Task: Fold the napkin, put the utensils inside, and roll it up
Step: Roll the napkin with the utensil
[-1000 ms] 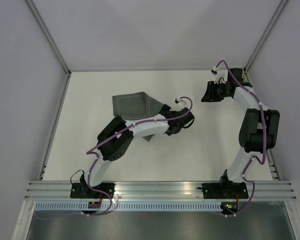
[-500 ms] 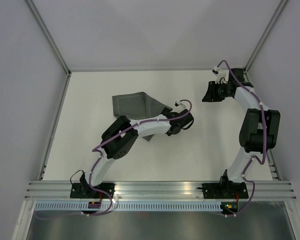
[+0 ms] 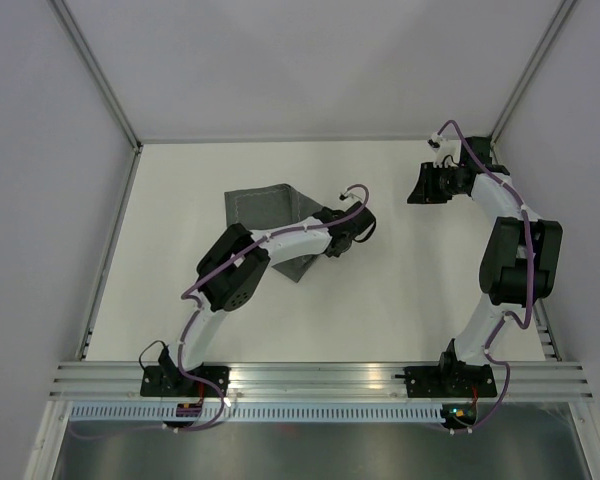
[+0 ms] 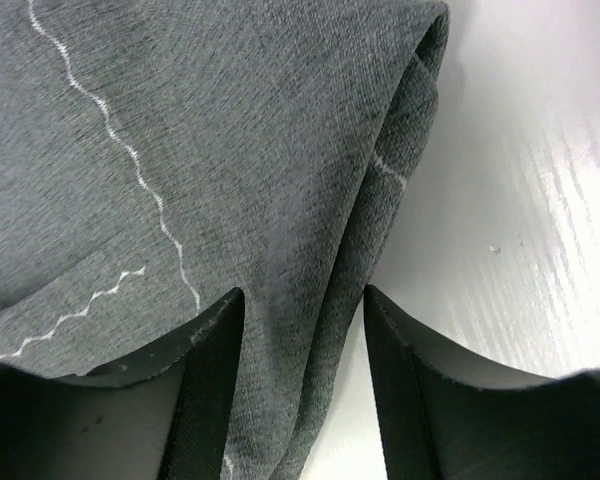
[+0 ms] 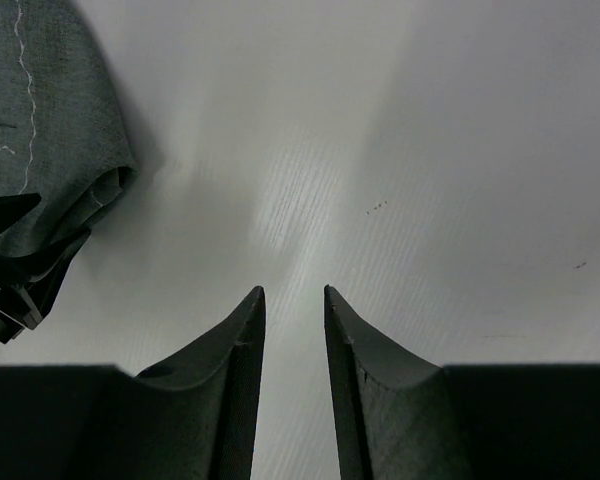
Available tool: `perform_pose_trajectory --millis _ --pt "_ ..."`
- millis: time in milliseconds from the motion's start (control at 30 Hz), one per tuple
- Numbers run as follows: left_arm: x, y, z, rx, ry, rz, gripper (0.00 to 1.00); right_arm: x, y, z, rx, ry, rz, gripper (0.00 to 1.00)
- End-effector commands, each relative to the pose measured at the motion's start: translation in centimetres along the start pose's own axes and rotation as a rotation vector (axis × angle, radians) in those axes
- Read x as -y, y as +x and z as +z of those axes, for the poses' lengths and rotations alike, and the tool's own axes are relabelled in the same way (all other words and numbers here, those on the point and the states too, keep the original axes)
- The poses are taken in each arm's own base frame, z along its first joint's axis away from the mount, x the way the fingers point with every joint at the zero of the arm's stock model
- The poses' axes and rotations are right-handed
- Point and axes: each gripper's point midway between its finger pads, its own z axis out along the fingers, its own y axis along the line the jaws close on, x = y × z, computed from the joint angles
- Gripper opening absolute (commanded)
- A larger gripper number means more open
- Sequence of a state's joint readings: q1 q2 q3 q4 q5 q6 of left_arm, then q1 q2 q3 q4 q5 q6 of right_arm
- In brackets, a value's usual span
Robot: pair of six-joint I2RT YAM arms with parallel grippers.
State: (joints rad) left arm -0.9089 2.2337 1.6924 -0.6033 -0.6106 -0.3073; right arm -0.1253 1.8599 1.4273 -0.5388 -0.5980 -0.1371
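The dark grey napkin lies folded on the white table, left of centre, partly under my left forearm. Its doubled right edge runs between the jaws of my left gripper. Those jaws stand apart. Cloth lies against the left finger, and bare table shows beside the right one. My right gripper hovers at the far right, narrowly open over bare table with nothing between its jaws. Its camera catches the napkin at the upper left. The utensils are out of view.
The white table is fenced by grey walls on three sides, with metal posts at the back corners. An aluminium rail with both arm bases runs along the near edge. My right arm stands folded near the right wall.
My left gripper has moved down onto the napkin's right edge, and its jaws have narrowed around the fold. My right arm has barely moved.
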Motion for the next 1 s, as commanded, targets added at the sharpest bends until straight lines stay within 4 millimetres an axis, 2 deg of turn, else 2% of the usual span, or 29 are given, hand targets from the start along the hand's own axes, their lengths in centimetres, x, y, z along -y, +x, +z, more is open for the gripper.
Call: perform_pose_trajectory --millis 0,100,667,833,967 --pt "1.5 2.4 0.8 -0.087 0.125 0.034 0.56 -0.6 -1.6 -1.5 0.046 -0.002 -0.039 0.36" --pt "1.3 3.3 1.2 -0.116 0.158 0.030 0.50 -0.7 -1.7 -1.6 0.047 -0.003 -0.042 0.36" --pt "0.0 7.3 2.9 -0.245 0.269 0.034 0.42 -0.8 -1.7 -1.8 0.047 -0.009 -0.043 0.36" --pt "0.0 8.4 3.3 -0.275 0.305 0.048 0.26 -1.1 -1.6 -1.8 0.044 -0.021 -0.046 0.36" --pt "0.7 9.1 3.3 -0.294 0.344 0.066 0.17 -1.3 -1.7 -2.0 0.045 -0.028 -0.070 0.36"
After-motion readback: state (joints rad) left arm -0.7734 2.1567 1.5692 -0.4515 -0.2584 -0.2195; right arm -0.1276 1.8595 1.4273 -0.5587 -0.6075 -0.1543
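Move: The napkin's folded right edge lies right between the left hand's parted fingertips, about 1 cm below the hand point. From that hand, its far bend is some 6 cm ahead and 3 cm right, and its near corner roughly 8 cm back and 7 cm left. From the idle right hand, the pinch spot on the folded edge is about 23 cm left, 8 cm back and 10 cm below. The left hand eases forward and down about 1.5 cm, tilting some 15 degrees, its fingers closing onto the folded edge. ##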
